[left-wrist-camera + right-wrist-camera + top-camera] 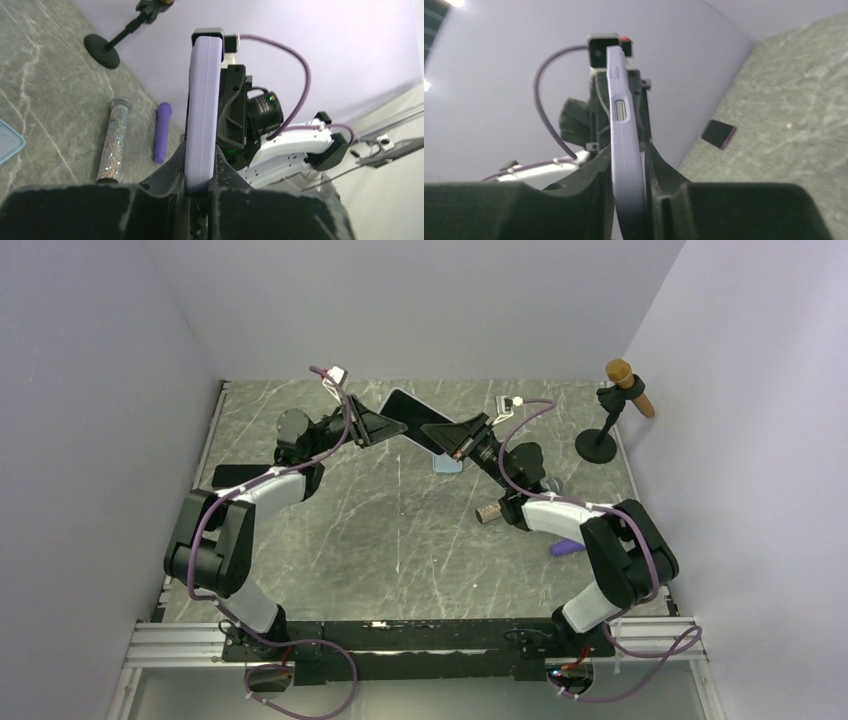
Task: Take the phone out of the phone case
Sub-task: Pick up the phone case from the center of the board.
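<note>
The phone (405,410), dark screen up, sits in a lilac phone case (202,100) and hangs tilted above the back middle of the table, held by my left gripper as the right one opens. My left gripper (393,427) is shut on the case's left end; in the left wrist view both fingers (200,172) press its flat sides. My right gripper (440,432) is opening at the opposite end. The right wrist view shows the case edge (623,135) with its side buttons running up between the jaws (629,172). Only the case's edge shows in the wrist views; the screen is hidden there.
On the table below lies a light blue flat piece (447,465). A glittery cylinder (114,140) and a purple cylinder (161,132) lie near the right arm. A microphone on a black stand (610,420) is at the back right. A dark flat slab (230,476) lies at the left.
</note>
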{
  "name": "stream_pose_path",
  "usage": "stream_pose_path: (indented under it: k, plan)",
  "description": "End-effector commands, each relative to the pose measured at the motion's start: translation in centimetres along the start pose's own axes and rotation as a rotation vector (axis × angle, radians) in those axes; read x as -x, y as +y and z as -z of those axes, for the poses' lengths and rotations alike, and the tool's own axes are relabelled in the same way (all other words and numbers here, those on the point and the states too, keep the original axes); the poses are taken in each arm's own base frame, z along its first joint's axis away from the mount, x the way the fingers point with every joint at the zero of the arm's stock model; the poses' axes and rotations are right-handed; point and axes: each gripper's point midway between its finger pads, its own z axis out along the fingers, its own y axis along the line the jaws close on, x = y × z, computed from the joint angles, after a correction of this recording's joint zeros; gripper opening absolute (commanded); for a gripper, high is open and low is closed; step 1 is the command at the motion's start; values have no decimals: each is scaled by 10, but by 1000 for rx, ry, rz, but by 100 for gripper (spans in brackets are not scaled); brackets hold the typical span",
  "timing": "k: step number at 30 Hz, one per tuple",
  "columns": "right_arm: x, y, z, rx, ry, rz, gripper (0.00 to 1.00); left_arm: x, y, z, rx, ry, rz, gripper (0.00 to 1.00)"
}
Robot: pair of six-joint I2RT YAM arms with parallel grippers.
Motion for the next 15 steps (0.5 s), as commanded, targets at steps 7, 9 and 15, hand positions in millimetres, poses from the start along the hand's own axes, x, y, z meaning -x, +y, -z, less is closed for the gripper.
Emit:
stream_pose_path:
  k: [7,9,15]
  plan:
    - [-15,-27,44,-303,366,271,70,-8,-22,-10,-56,166,-229,0]
    - [-12,-22,56,-276,447,279,70,-12,-26,-11,-73,196,-237,0]
    - [-24,0,74,-157,688,273,68,-39,-40,-24,-135,336,-274,0]
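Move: The phone case, with the phone in it, hangs between the two hands and both already grip it. Its middle is about 3 cm right of the left hand and 1 cm ahead, and about 3 cm left of the right hand and 1 cm ahead. Down on the board, the empty light-blue case lies some 12 cm ahead of the right hand, 5 cm to its right and 28 cm below. The glittery microphone lies about 21 cm to that hand's right, 3 cm back and 27 cm below. Keep the left gripper shut on the phone case's left edge while opening the right fingers wide to let go of it. Sink the right hand about 3 cm, then draw it some 4 cm to the right, tipping its fingers down by roughly 30 degrees. Meanwhile ease the left hand about 3 cm back and to the right, turning slightly clockwise. ##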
